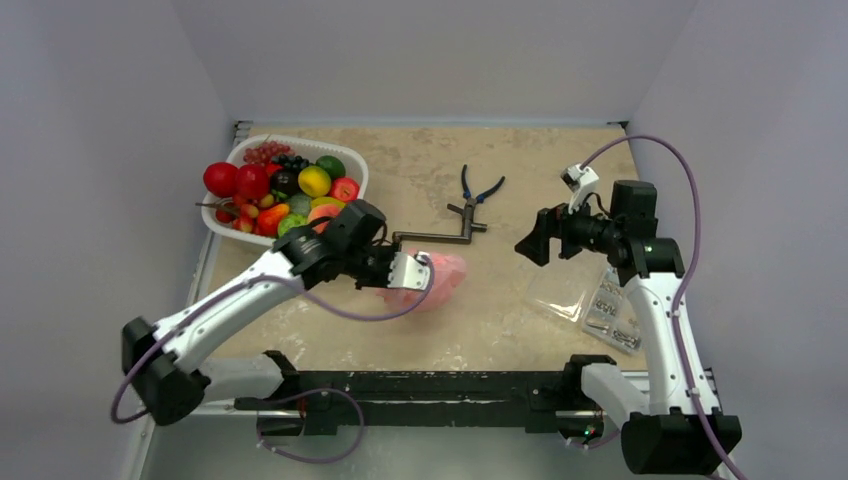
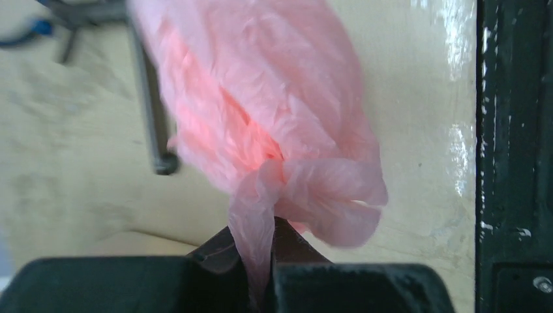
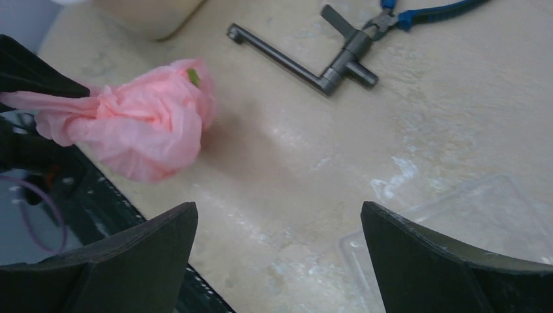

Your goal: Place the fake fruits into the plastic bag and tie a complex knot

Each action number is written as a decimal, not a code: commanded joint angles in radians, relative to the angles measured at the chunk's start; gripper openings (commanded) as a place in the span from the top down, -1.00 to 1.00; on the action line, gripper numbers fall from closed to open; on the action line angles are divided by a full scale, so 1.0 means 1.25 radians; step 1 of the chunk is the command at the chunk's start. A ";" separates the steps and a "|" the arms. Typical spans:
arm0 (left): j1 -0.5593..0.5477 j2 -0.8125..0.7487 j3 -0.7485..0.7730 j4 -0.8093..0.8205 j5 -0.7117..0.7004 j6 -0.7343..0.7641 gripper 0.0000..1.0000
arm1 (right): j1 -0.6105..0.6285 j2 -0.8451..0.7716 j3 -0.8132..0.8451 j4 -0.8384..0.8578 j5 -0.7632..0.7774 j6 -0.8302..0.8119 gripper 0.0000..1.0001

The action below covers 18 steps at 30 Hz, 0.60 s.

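The pink plastic bag (image 1: 440, 280) hangs bunched over the table's middle, and a bit of green shows through its film (image 3: 193, 77). My left gripper (image 1: 412, 272) is shut on a twisted pink tail of the bag (image 2: 257, 225) beside the knot (image 2: 287, 179). More of the fake fruits (image 1: 285, 190) fill a white basket (image 1: 352, 166) at the back left. My right gripper (image 1: 533, 246) hovers open to the right of the bag, with nothing between its fingers (image 3: 156, 254).
Blue-handled pliers (image 1: 478, 189) and a grey metal crank (image 1: 445, 233) lie behind the bag. A clear box of metal hardware (image 1: 605, 310) sits under the right arm. The black rail (image 1: 420, 390) runs along the near edge.
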<state>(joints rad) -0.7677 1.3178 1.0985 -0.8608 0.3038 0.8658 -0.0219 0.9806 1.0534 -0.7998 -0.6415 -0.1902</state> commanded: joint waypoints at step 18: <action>-0.336 -0.226 0.009 0.311 -0.212 0.199 1.00 | 0.228 -0.010 -0.231 0.372 -0.126 0.526 -0.97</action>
<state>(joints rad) -1.1473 1.0554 1.1313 -0.6041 0.1143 1.0309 0.2508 0.9382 0.8307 -0.2886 -0.8722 0.5102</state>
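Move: The left fingers already pinch the neck of the pink plastic bag, whose body bulges about 8 cm to their right and 6 below. The open right gripper they carry it towards is some 31 cm right, 5 ahead and 9 higher. From the right hand the bag lies about 23 cm left, 5 back and 15 below. The metal tap lies roughly 11 cm right of the left hand, 13 ahead and 10 below; the fruit basket is 26 left and 22 ahead. Keeping its pinch on the bag's neck, the left hand hauls it up about 13 cm, most of that in the first half, while drawing it right and a little back towards the other gripper, its fingers swinging from pointing mostly down to pointing mostly right. The right hand comes in from the other side, about 11 cm left and slightly back, rising some 5 cm and then dipping again, and rolls about 30 degrees with its left side coming up, fingers still wide open as they arrive beside the bag's upper far edge. ##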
